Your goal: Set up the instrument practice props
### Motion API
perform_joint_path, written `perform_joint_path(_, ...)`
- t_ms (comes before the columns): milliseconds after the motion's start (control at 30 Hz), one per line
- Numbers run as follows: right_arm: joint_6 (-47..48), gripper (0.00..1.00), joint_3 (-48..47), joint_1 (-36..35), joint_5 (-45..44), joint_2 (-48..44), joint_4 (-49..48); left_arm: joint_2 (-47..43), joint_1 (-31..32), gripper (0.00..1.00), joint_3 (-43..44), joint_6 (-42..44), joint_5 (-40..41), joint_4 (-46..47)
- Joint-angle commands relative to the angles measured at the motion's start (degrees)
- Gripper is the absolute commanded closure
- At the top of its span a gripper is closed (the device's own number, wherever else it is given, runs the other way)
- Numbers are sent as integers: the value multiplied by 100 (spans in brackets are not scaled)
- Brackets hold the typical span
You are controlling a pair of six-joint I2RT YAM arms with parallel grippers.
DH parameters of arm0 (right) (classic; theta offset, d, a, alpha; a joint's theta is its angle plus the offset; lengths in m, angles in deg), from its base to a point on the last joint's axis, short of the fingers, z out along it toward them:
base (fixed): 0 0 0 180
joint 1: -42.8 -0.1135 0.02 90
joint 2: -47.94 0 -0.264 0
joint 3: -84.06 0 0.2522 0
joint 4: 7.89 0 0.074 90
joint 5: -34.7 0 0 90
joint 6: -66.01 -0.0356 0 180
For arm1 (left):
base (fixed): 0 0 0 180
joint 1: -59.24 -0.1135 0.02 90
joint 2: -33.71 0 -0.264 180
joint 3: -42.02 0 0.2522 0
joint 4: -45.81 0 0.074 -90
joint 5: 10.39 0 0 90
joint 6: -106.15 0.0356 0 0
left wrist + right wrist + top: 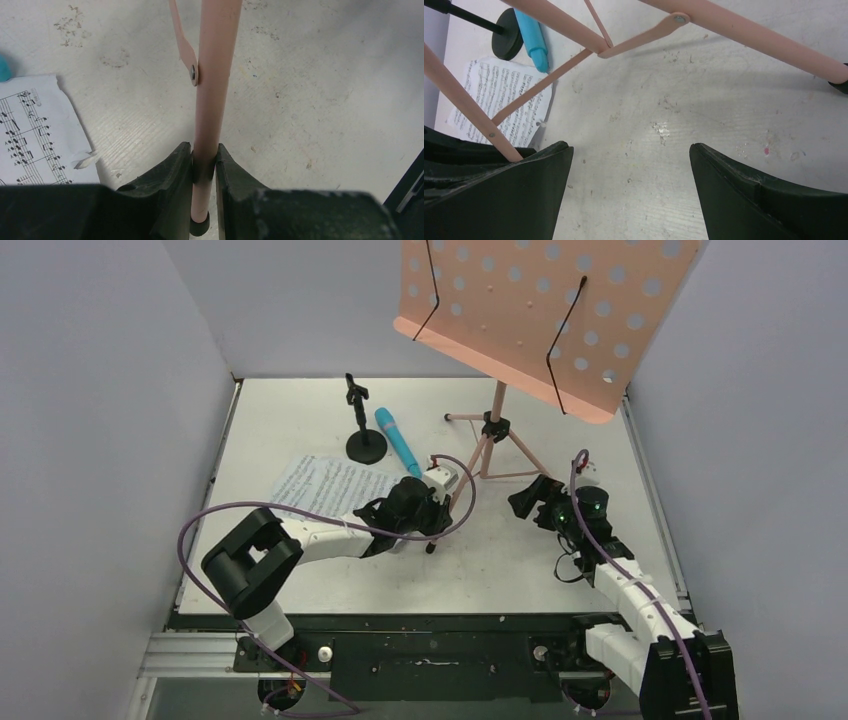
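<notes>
The pink perforated music stand stands upright at the back on its tripod legs. My left gripper is shut on the near-left tripod leg, just above its black foot, as the left wrist view shows. My right gripper is open and empty beside the near-right leg, over bare table in the right wrist view. The white sheet music lies flat left of the left gripper. The bright blue microphone lies next to the small black mic stand.
Grey walls close in the white table on the left, back and right. A purple cable loops over the left arm. In the right wrist view the pink legs cross overhead, with the sheet music, microphone and stand base beyond.
</notes>
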Motion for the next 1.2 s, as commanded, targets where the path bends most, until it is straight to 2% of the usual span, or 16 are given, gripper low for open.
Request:
perform_joint_path(0,221,10,-420,-42,-34,263,-914,112,171,92,174,-147,95,-267)
perform_joint_path(200,394,10,-723,-20,-181,737,-1071,115,361,100,196,-402,325,-379)
perform_joint_path(633,443,10,-1384,96,-149,2124,-1439,289,853,100,529,-1176,745,-667)
perform_joint_path(1167,385,10,-2209,375,565,3271,-1532,846,1335,100,1152,-2189,1198,-844)
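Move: The left hand already grips the stand's front leg low down; its rubber foot is some 4 cm back, 3 cm left and 6 cm below, the leg hub about 12 cm ahead, 9 cm right and 19 cm above, the sheet music roughly 8 cm ahead and 21 cm left. From the open right hand, the stand's right leg is about 7 cm ahead, 2 cm right and 2 cm above, the hub some 8 cm ahead, 8 cm left and 15 cm above. Still pinching the front leg just above its foot, the left hand drags it rightward and somewhat back over bare table, about 7 cm in all, turning slightly counter-clockwise. Meanwhile the right hand, fingers wide open, reaches about 10 cm forward, rising a couple of centimetres and then sinking again, until its fingertips are under the right leg; whether they touch it can't be seen. ##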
